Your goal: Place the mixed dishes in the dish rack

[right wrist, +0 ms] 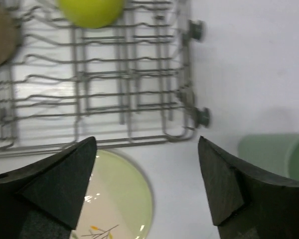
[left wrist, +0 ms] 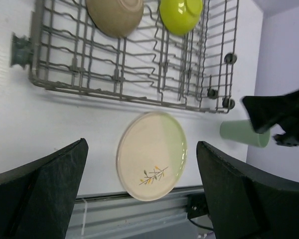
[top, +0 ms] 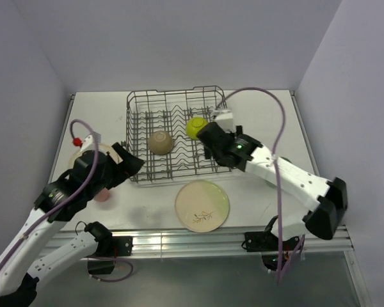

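The grey wire dish rack (top: 141,128) stands mid-table, with a tan bowl (top: 160,142) and a lime-green bowl (top: 196,126) in it. In front of it a cream plate with a leaf sprig (top: 202,204) lies flat on the table. My left gripper (top: 136,165) hovers open by the rack's near left corner; its wrist view shows the plate (left wrist: 152,154) below, between the fingers. My right gripper (top: 208,146) is open above the rack's near right corner (right wrist: 189,114). A mint-green cup (right wrist: 274,154) lies on its side right of the rack. A coral-pink cup (top: 102,194) and a second cream plate (top: 110,149) peek out under my left arm.
The table's front edge is a metal rail (top: 198,240), just in front of the sprig plate. Lilac walls close in the table at the back and on both sides. My right arm (left wrist: 279,117) reaches over the mint cup (left wrist: 244,133).
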### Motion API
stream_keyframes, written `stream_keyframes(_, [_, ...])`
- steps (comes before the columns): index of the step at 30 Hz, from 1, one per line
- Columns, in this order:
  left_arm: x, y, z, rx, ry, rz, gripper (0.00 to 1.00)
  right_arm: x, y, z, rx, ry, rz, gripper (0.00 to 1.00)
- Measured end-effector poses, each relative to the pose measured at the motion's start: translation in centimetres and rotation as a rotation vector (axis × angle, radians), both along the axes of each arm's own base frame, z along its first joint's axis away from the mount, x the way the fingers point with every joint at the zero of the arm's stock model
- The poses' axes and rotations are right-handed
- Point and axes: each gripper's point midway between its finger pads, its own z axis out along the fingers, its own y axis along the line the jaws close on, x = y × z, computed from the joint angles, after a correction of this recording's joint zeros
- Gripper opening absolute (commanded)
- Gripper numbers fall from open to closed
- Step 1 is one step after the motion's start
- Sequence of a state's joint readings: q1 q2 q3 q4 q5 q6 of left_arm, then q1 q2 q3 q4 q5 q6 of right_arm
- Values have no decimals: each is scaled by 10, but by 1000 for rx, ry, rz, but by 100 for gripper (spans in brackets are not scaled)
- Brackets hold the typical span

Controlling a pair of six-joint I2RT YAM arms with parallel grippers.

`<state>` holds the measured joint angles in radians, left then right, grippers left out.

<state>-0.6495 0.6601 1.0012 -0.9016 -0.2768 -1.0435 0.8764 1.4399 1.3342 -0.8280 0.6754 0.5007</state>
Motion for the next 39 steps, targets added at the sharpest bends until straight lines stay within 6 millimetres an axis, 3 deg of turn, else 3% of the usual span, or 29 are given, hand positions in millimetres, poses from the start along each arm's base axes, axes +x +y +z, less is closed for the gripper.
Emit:
stream_keyframes(1, [3, -6, -5, 7, 17, -20, 96, -5, -17, 0, 5, 1, -38, 76])
stream_keyframes(3, [9, -21, -18, 15, 52, -66, 95, -15, -49, 0, 21, -5, -111, 68])
stream_keyframes(7, [11, -39, -31, 4, 79, -137, 96, -28, -100, -3, 46, -12, -229, 67])
stream_keyframes(13, [13, -54, -14, -51, 19, -206, 96, -32, -149, -30, 17, 47, -365, 67])
stream_keyframes(17, [13, -60, -12, -63, 10, -238, 96, -37, -169, -48, 7, 104, -427, 67])
stream_keyframes(23, [15, -66, -13, -59, 12, -263, 96, -36, -189, -51, -3, 107, -508, 68])
stream_keyframes(29, [16, -66, -13, -53, 4, -270, 96, -34, -198, -59, -13, 123, -549, 68])
stream_keyframes(35, [17, -69, -14, -48, 4, -285, 97, -37, -202, -83, -33, 189, -577, 66])
stream_keyframes(38, [17, -69, -14, -46, 4, -288, 97, -36, -200, -91, -41, 218, -575, 35])
stream_keyframes(39, [16, -70, -14, -47, 4, -291, 97, -36, -200, -92, -40, 222, -575, 16])
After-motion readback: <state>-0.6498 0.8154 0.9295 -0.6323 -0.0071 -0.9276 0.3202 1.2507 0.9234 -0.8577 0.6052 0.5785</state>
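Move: The green cup stands upright on the table about 24 cm to the right of my right hand, some 4 cm farther back and 15 cm below. Nearly under that hand, about 7 cm right, 2 cm ahead and 17 cm down, is the rack's front right corner; the big plate lies 8 cm left, 17 cm back and 20 cm down. From my left hand the cup is roughly 58 cm right, 11 cm ahead and 20 cm lower. I swing my empty right hand about 20 cm right, away from the rack to the green cup, sinking some 9 cm mostly on the later part and turning 30-odd degrees clockwise. Its fingers narrow partway early, come down astride the cup's rack-side rim and start closing there. My open left hand shifts about 7 cm right. ##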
